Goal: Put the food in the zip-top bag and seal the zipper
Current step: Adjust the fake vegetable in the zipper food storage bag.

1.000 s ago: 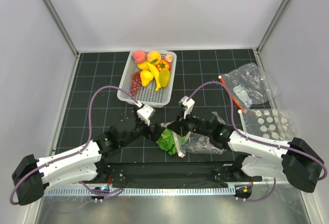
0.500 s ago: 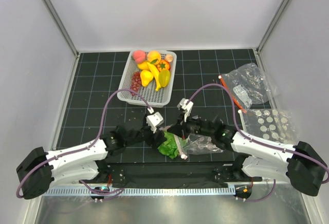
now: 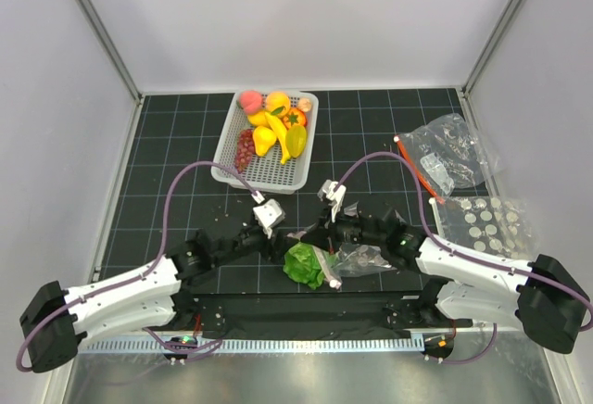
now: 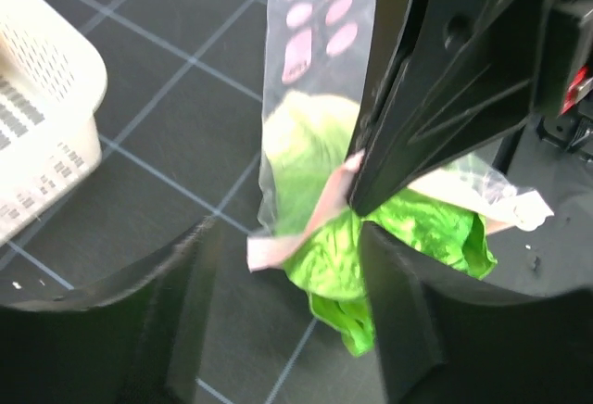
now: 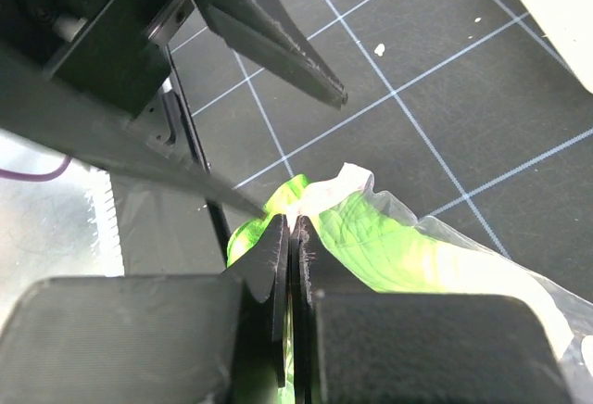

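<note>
The green cabbage [image 3: 303, 264] lies at the mouth of the dotted zip-top bag [image 3: 363, 258], partly inside, near the table's front. My right gripper [image 3: 313, 234] is shut on the bag's mouth edge [image 5: 345, 185] and holds it up; the cabbage shows through the plastic [image 5: 398, 246]. My left gripper [image 3: 281, 240] is open just left of the cabbage. In the left wrist view its jaws [image 4: 289, 330] straddle the cabbage's [image 4: 320, 228] near edge without gripping it. The pale zipper strip [image 4: 278, 252] lies across the leaf. The other food, peach [image 3: 250, 100], banana [image 3: 277, 132] and grapes [image 3: 244, 149], is in the basket.
The white basket [image 3: 225, 170] stands behind the grippers, its corner also in the left wrist view [image 4: 42, 135]. An undotted clear bag with an orange-red strip [image 3: 445, 154] and another dotted bag [image 3: 484, 223] lie at the right. The two grippers are very close together.
My left gripper moved right toward the cabbage, then drew back a little to the left. The right gripper kept its hold on the bag's mouth. The cabbage lies slightly lower.
</note>
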You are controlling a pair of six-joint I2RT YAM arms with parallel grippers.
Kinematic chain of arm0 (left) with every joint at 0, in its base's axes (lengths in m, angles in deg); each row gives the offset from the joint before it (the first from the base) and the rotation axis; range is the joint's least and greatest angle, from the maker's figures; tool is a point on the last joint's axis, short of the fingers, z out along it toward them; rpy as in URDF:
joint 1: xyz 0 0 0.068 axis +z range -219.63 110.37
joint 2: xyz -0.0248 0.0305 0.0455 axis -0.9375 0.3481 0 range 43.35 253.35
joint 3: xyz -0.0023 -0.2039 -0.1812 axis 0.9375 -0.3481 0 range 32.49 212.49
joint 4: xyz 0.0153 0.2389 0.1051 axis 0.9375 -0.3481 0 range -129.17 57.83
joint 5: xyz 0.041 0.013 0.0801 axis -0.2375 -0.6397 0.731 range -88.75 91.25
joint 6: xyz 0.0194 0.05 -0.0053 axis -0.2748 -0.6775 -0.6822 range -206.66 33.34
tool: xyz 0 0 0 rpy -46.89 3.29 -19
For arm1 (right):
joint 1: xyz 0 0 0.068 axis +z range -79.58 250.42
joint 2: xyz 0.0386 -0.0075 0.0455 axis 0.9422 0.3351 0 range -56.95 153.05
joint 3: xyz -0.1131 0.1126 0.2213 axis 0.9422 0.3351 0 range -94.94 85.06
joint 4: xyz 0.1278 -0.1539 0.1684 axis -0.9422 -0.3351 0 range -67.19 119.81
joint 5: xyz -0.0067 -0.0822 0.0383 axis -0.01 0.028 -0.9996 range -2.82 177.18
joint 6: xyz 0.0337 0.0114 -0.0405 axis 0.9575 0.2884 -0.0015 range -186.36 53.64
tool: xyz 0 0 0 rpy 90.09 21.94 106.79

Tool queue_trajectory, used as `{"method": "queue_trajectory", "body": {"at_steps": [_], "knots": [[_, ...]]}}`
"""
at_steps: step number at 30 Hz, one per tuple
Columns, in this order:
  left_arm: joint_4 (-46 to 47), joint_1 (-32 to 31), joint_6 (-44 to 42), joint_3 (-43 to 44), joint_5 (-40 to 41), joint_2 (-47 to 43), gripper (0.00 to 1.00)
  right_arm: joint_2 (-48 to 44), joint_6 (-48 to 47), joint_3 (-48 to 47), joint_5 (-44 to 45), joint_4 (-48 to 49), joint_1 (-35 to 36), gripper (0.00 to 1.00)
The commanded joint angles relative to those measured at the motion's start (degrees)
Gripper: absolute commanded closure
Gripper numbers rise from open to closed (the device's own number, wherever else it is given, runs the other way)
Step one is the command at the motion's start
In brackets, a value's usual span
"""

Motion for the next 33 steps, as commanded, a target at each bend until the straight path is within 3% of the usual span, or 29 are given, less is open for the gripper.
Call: {"method": "queue_trajectory", "body": {"at_steps": [1,9,12,13,15,17,18,19,20,23,26,29,30,33], "knots": [[3.0,0.2,-1.3,0.0,0.3,0.7,0.41,-0.4,0.1,-0.1,-2.5,3.5,0.3,0.99],[2.1,0.2,-2.3,4.0,-4.2,9.1,0.51,-0.5,0.8,0.0,-4.4,4.7,0.3,0.99],[2.3,0.2,-2.4,4.7,-4.4,10.3,0.64,-0.4,1.1,0.0,-5.0,4.8,0.3,0.99],[2.2,0.2,-2.4,4.9,-4.7,10.5,0.77,-0.2,1.3,-0.2,-4.9,4.6,0.3,0.99],[1.7,0.2,-2.7,5.4,-5.6,10.6,0.92,0.3,1.3,-0.7,-4.6,3.1,0.3,0.99],[1.9,0.2,-2.0,5.2,-5.3,10.7,0.95,0.5,1.4,-1.6,-3.8,1.2,0.3,0.88],[1.8,0.2,-1.6,5.1,-5.1,10.9,0.96,0.1,1.5,-1.7,-3.0,0.6,0.2,0.78],[1.5,0.2,-1.3,5.4,-4.4,11.3,0.97,-0.7,1.5,-1.5,-2.2,0.1,0.3,0.61],[0.4,0.2,-1.0,5.6,-4.2,11.7,0.99,-2.7,1.4,-1.6,0.3,-2.0,0.4,0.56],[-1.2,0.2,-0.6,6.7,-3.1,12.9,1.0,-7.6,-0.5,-2.9,4.9,-9.2,1.1,0.52],[-2.8,0.2,0.1,7.4,-1.7,13.8,1.0,-12.2,-1.6,-3.7,11.1,-14.1,2.4,0.38],[-3.5,0.2,0.9,7.6,-0.6,13.8,1.0,-14.6,-3.4,-5.9,17.8,-21.3,6.3,0.36],[-3.9,0.2,1.4,7.7,-0.4,13.8,1.0,-14.6,-4.1,-7.6,26.5,-22.9,11.3,0.37],[-4.6,0.3,1.8,8.3,0.4,14.1,1.0,-11.2,-6.9,-10.9,40.3,-28.1,26.6,0.37]]}}
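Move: The bag's zipper end lies about 2 cm to the left hand's right, 1 cm back and 4 cm below it. The fake vegetable is some 5 cm right of this hand, 5 cm back and 9 cm below; the basket's middle is roughly 23 cm ahead, 4 cm left. The right hand already pinches the zipper, its end about 3 cm left and level; the vegetable lies 6 cm back of that hand, straight below by 6 cm. Left hand sinks about 4 cm, shutting on the zipper end; right then releases it and rises back, 4 cm up. ##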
